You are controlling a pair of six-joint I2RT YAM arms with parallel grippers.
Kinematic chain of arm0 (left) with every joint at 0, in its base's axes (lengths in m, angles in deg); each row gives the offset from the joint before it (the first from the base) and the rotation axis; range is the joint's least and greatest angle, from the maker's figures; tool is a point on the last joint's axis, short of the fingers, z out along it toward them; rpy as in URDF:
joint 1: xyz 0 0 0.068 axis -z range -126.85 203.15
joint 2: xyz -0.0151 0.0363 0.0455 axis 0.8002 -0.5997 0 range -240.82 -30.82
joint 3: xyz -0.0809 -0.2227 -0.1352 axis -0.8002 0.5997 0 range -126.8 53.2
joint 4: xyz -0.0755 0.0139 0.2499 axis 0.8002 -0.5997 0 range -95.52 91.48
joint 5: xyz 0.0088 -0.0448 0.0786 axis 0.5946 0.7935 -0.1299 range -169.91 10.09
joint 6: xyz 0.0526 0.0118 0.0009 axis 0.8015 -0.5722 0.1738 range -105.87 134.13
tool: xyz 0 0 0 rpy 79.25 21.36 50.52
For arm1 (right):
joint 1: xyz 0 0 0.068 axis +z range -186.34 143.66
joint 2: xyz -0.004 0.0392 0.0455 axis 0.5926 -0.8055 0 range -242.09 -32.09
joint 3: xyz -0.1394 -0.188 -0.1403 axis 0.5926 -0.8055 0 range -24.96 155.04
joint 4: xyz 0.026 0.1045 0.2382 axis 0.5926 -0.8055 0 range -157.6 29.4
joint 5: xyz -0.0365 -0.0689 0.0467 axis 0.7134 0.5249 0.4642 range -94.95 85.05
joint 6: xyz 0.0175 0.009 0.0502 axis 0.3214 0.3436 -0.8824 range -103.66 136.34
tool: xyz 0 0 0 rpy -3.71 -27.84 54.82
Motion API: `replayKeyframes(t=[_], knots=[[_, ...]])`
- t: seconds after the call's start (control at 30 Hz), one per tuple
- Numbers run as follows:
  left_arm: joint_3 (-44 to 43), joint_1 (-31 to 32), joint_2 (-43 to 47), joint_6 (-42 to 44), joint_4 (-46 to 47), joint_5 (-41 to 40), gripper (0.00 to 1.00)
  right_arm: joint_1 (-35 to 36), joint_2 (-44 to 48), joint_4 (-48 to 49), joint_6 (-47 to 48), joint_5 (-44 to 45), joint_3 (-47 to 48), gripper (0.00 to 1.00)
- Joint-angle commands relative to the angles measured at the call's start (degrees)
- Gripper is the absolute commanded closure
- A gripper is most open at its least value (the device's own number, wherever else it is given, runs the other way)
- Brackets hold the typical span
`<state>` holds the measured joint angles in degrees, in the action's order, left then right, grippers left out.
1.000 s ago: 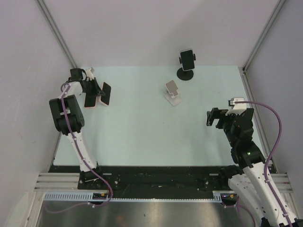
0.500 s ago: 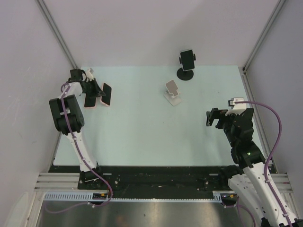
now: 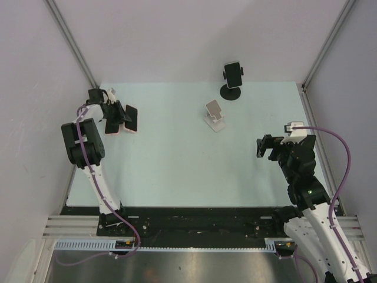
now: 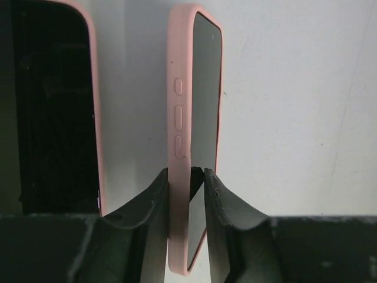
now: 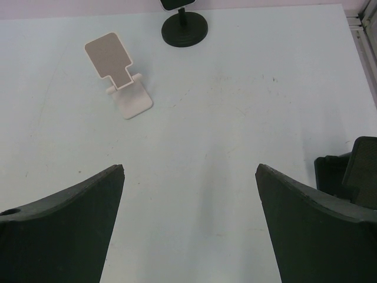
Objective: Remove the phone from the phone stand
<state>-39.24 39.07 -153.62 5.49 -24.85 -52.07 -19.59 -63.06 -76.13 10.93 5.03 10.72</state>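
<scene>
A pink-cased phone (image 4: pixel 178 118) stands on its long edge on the table between the fingers of my left gripper (image 4: pixel 185 171). The left finger touches the case and a thin gap shows at the right finger, so the jaws are slightly open. From above, that phone (image 3: pixel 131 119) and my left gripper (image 3: pixel 122 115) are at the far left. Another pink-cased phone (image 4: pixel 53 106) lies just beside it (image 3: pixel 112 125). A third phone (image 3: pixel 233 72) sits in a black phone stand (image 5: pixel 184 28) at the back. My right gripper (image 3: pixel 263 147) (image 5: pixel 188 168) hangs wide open and empty.
An empty white phone stand (image 3: pixel 215 115) (image 5: pixel 121 76) sits in front of the black one. The left wall runs close behind my left arm. A frame post (image 3: pixel 306 82) marks the table's far right corner.
The left jaws have loosened from a tight grip on the pink-cased phone and the gripper has lowered slightly. The right arm has not moved.
</scene>
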Motion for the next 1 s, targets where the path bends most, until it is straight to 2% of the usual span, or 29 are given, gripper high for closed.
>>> replayKeyframes(t=[0.0,0.4,0.67,0.83,0.97], knots=[[1.39,0.9,0.72,0.03,-4.0,-3.75,0.66,0.12,0.99,1.64,-0.04,-0.31,0.09,0.0],[0.86,0.99,2.04,1.79,-4.08,-8.49,0.37,0.03,1.08,1.64,-0.04,-0.31,0.09,0.01],[-0.54,2.74,1.69,2.84,-4.08,-11.83,0.29,0.12,0.73,1.73,-0.22,-0.57,0.09,0.01],[-1.07,4.68,0.99,3.37,-4.0,-14.91,0.21,0.03,0.81,1.64,0.05,-0.49,0.18,0.01],[-1.33,6.0,0.99,3.98,-4.08,-18.25,0.2,0.03,0.64,1.64,-0.13,-0.49,0.09,0.01]])
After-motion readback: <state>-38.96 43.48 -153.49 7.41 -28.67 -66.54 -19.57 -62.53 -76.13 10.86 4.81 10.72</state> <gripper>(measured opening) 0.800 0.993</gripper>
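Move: The left hand is at the upper, left-hand long edge of the tilted phone, whose middle lies about 2 cm ahead, 3 cm to the right and 1 cm below it. The black-screened phone already laid down has its middle some 5 cm to the hand's left, 1 cm ahead and 3 cm lower. From the idle right hand the tilted phone lies roughly 25 cm ahead, 65 cm left and 21 cm below. The left hand, its fingers already loosening, lets the tilted phone down onto the table: it sinks about 2 cm while drawing back some 2 cm and a little left, the fingers spreading from about a quarter to four-fifths open. Then, staying low, it slides back right by about 1 cm as the wrist tips the fingers nearer straight down, some 15 degrees in all, ending with one finger by each long edge near the phone's close end. ##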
